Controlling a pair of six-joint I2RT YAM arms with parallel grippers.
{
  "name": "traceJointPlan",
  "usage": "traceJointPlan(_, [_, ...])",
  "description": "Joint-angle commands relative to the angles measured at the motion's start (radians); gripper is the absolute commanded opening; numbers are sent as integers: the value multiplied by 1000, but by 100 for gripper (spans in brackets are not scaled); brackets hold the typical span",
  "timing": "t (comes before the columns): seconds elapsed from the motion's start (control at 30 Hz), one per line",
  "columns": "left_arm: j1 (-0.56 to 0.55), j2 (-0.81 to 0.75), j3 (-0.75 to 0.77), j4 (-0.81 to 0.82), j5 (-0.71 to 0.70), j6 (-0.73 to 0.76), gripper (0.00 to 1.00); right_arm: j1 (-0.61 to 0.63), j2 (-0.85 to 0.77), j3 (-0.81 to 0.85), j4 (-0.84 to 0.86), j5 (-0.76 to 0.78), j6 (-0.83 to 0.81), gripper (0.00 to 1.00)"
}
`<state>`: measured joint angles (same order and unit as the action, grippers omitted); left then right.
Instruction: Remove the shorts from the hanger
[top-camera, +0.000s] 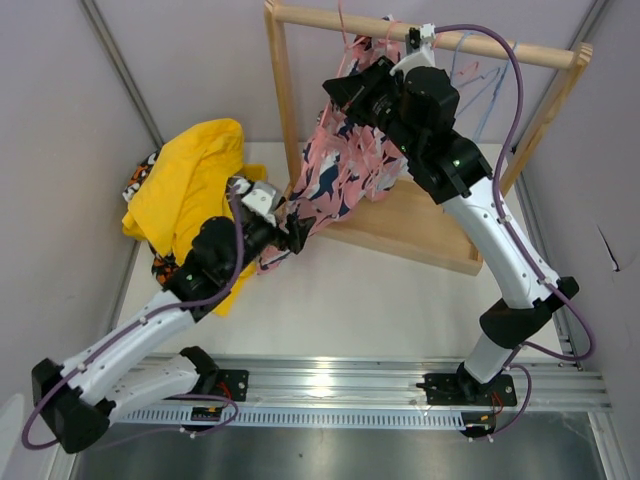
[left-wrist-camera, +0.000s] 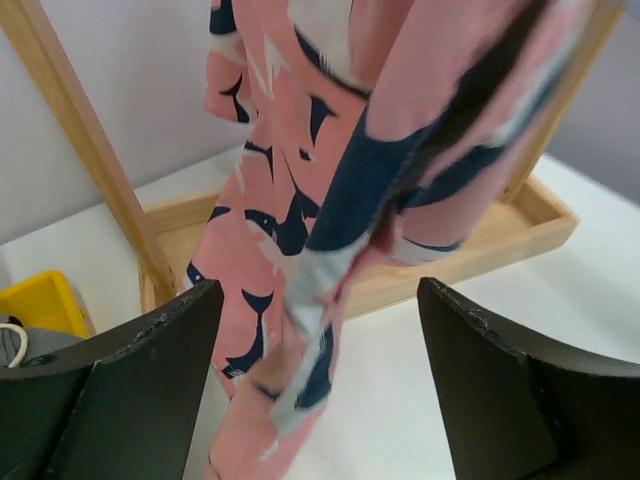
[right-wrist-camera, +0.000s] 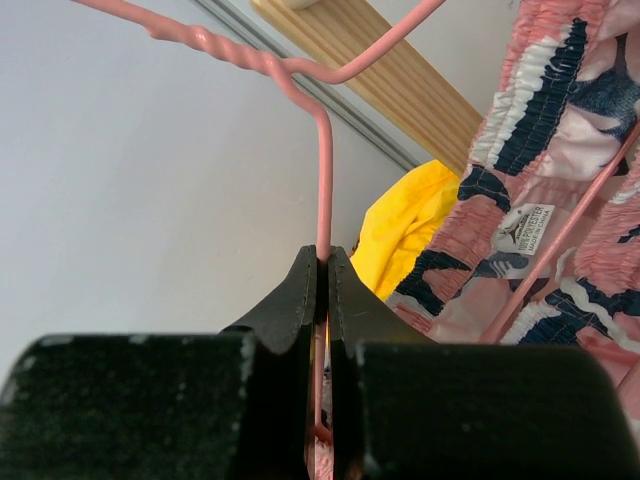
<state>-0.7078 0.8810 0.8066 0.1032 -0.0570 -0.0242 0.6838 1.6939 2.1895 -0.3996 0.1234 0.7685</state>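
Observation:
The pink shorts with navy-and-white shark print (top-camera: 340, 175) hang on a pink wire hanger (right-wrist-camera: 322, 170) at the wooden rack. My right gripper (top-camera: 345, 95) is shut on the hanger's wire just below its twisted neck (right-wrist-camera: 323, 262). My left gripper (top-camera: 290, 232) is open, with the shorts' lower leg (left-wrist-camera: 300, 300) hanging between its fingers (left-wrist-camera: 150, 380) without being pinched. The yellow shorts (top-camera: 195, 180) lie in a pile at the left, with the camouflage shorts (top-camera: 140, 182) peeking out beneath. The grey shorts peek out beside the yellow ones, and the black shorts are out of view.
The wooden rack (top-camera: 285, 110) has a top rail and a tray-like base (top-camera: 420, 230) at the back. Empty blue and pink hangers (top-camera: 480, 80) hang on the rail's right part. Grey walls close in on both sides.

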Motion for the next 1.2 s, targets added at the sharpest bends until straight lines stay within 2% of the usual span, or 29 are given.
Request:
traceJointPlan(0.0, [27,93,92,99,-18,92,84,-3,-80,4,91,-24,20,0])
traceJointPlan(0.07, [42,180,141,101,6,87,74,-6,-83,-2,90,-28,20,0])
traceJointPlan(0.13, [47,219,170,102,31,73,53,-7,-91,-7,90,-30,20,0])
traceJointPlan(0.17, [47,234,178,101,42,67,26,-9,-92,-13,94,-31,17,0])
traceJointPlan(0.2, [44,234,172,101,46,54,9,-12,-94,-13,91,-33,15,0])
traceJointPlan(0.23, [42,228,163,102,49,20,1,-13,-92,-13,88,-36,14,0])
traceJointPlan(0.4, [-27,31,-59,168,43,-89,0,-55,-74,22,82,-68,35,0])
traceJointPlan(0.5, [-140,-81,-205,167,-45,-140,0,-98,-42,82,70,-100,60,0])
traceJointPlan(0.63, [-345,-267,-337,96,-196,-201,0,-150,-2,142,62,-129,87,0])
traceJointPlan(0.7, [-398,-306,-383,63,-282,-221,0,-167,16,156,62,-152,101,0])
traceJointPlan(0.77, [-452,-346,-411,37,-340,-237,0,-181,21,156,62,-165,118,0])
traceJointPlan(0.93, [-464,-370,-432,33,-359,-247,0,-190,23,139,77,-183,149,0])
traceJointPlan(1.07, [-464,-289,-387,67,-421,-237,0,-193,12,89,82,-231,198,0])
traceJointPlan(1.17, [-461,-188,-262,85,-526,-162,0,-164,-29,18,102,-251,245,0])
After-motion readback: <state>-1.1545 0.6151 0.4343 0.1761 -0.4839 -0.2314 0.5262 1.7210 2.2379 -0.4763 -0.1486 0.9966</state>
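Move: The left hand, open, has the lower end of the pink shorts about 5 cm ahead and 2 cm to its right, nearly level; the yellow shorts lie roughly 25 cm left, 12 ahead and 22 below, the rack's wooden base some 22 cm right, 8 ahead and 30 below. The right hand already pinches the pink hanger; the shorts' lower end hangs about 16 cm back, 2 left and 22 below it. Left reaches 5 cm forward, pinches the hem, hauls it some 15 cm back, then down; right keeps the hanger. ##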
